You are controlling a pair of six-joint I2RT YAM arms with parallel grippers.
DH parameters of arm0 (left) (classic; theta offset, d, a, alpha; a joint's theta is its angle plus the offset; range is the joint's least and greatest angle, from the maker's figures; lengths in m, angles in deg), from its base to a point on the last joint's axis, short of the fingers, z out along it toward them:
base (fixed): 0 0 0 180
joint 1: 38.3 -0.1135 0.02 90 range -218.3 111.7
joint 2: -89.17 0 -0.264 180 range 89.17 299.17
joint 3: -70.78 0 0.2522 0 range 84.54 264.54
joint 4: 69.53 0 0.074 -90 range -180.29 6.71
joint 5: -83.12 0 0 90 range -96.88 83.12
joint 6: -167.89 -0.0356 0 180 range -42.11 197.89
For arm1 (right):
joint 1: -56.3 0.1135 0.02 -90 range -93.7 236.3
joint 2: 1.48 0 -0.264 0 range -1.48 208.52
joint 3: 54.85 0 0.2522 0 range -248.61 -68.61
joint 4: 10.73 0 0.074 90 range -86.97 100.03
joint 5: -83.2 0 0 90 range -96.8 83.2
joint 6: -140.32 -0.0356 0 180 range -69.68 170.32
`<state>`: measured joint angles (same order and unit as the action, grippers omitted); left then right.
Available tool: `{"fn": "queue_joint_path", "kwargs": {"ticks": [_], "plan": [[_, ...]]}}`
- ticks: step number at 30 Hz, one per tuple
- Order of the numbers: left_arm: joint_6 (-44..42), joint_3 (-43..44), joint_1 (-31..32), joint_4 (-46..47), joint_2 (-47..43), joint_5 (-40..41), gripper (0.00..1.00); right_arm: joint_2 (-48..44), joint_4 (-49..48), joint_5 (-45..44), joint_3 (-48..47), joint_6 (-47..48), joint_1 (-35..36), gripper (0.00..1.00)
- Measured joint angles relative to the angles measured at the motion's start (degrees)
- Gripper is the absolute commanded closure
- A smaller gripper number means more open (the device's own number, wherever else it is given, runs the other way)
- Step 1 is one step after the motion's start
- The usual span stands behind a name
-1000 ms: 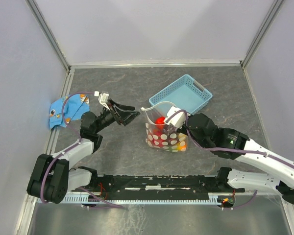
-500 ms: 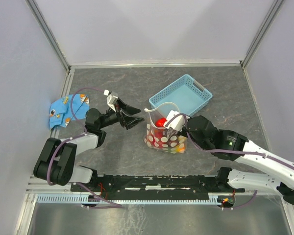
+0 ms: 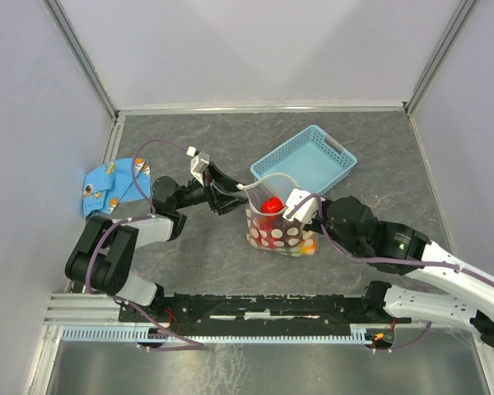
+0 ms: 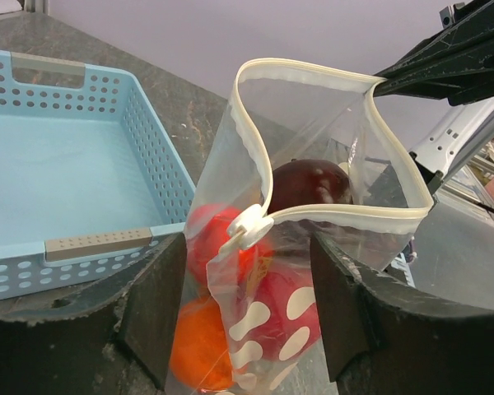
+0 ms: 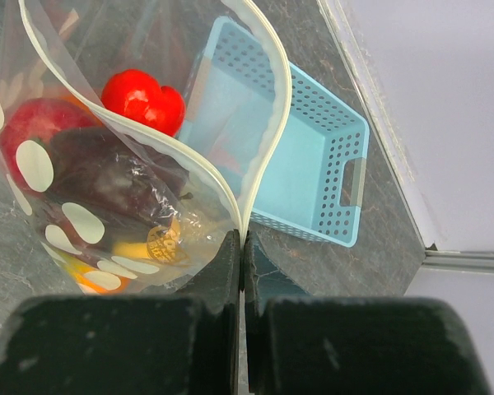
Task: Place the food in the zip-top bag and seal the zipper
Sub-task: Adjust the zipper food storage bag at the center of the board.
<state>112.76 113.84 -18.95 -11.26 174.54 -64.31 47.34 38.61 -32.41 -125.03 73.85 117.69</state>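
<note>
The zip-top bag (image 3: pixel 278 232) stands upright, clear with white dots, mouth agape. Inside lies the food: a red piece (image 5: pixel 140 97), a dark maroon one (image 4: pixel 309 183) and an orange one (image 4: pixel 199 346). The whitish zipper (image 4: pixel 346 216) rims the mouth, and a white slider tab (image 4: pixel 249 229) sits at its near end. My left gripper (image 4: pixel 247 313) is open and straddles that end of the bag, just below the tab. My right gripper (image 5: pixel 243 255) is shut on the bag's opposite corner, pinching the zipper (image 5: pixel 276 107) there.
An empty light blue perforated basket (image 3: pixel 309 160) sits just behind the bag, near its rim. A blue patterned cloth (image 3: pixel 111 185) lies at the left wall. Grey walls enclose the dark table on three sides.
My left gripper has travelled right from open table to the bag's near end, its fingers now either side of it and a little narrower. The right gripper has kept its hold.
</note>
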Motion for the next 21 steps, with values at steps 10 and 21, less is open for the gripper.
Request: {"fn": "queue_joint_path", "kwargs": {"ticks": [10, 21], "plan": [[0.4, 0.2, 0.7, 4.6, 2.7, -1.4, 0.86, 0.0, -0.5, -1.1, 0.5, 0.4, 0.0, 0.98], [-6.6, -1.2, 0.7, -6.1, -8.5, 3.1, 0.97, -1.8, -1.1, -5.5, 2.5, -2.2, 0.0, 0.97]]}}
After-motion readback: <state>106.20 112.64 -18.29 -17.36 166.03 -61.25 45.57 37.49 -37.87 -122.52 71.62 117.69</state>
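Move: The bag's left zipper corner with its white slider is right at my left fingertips, about 2 cm to the right, 1 cm ahead and 1 cm up. Inside the bag the red pepper sits some 8 cm to the right, level fore-and-aft and about 8 cm down; the blue basket is roughly 14 cm ahead, 17 cm right and 17 cm below. From my right hand, that corner is about 15 cm left, 6 cm ahead and 5 cm lower. I ease my left hand down and right by barely half a centimetre and shut its open fingers, pinching the bag edge just below the zipper slider. Then I lift that corner by nearly 3 cm from the low point, rolling the hand about 5 degrees. My right hand keeps its pinch on the opposite corner and draws it late by about 1.5 cm to the right, turning slightly clockwise. ##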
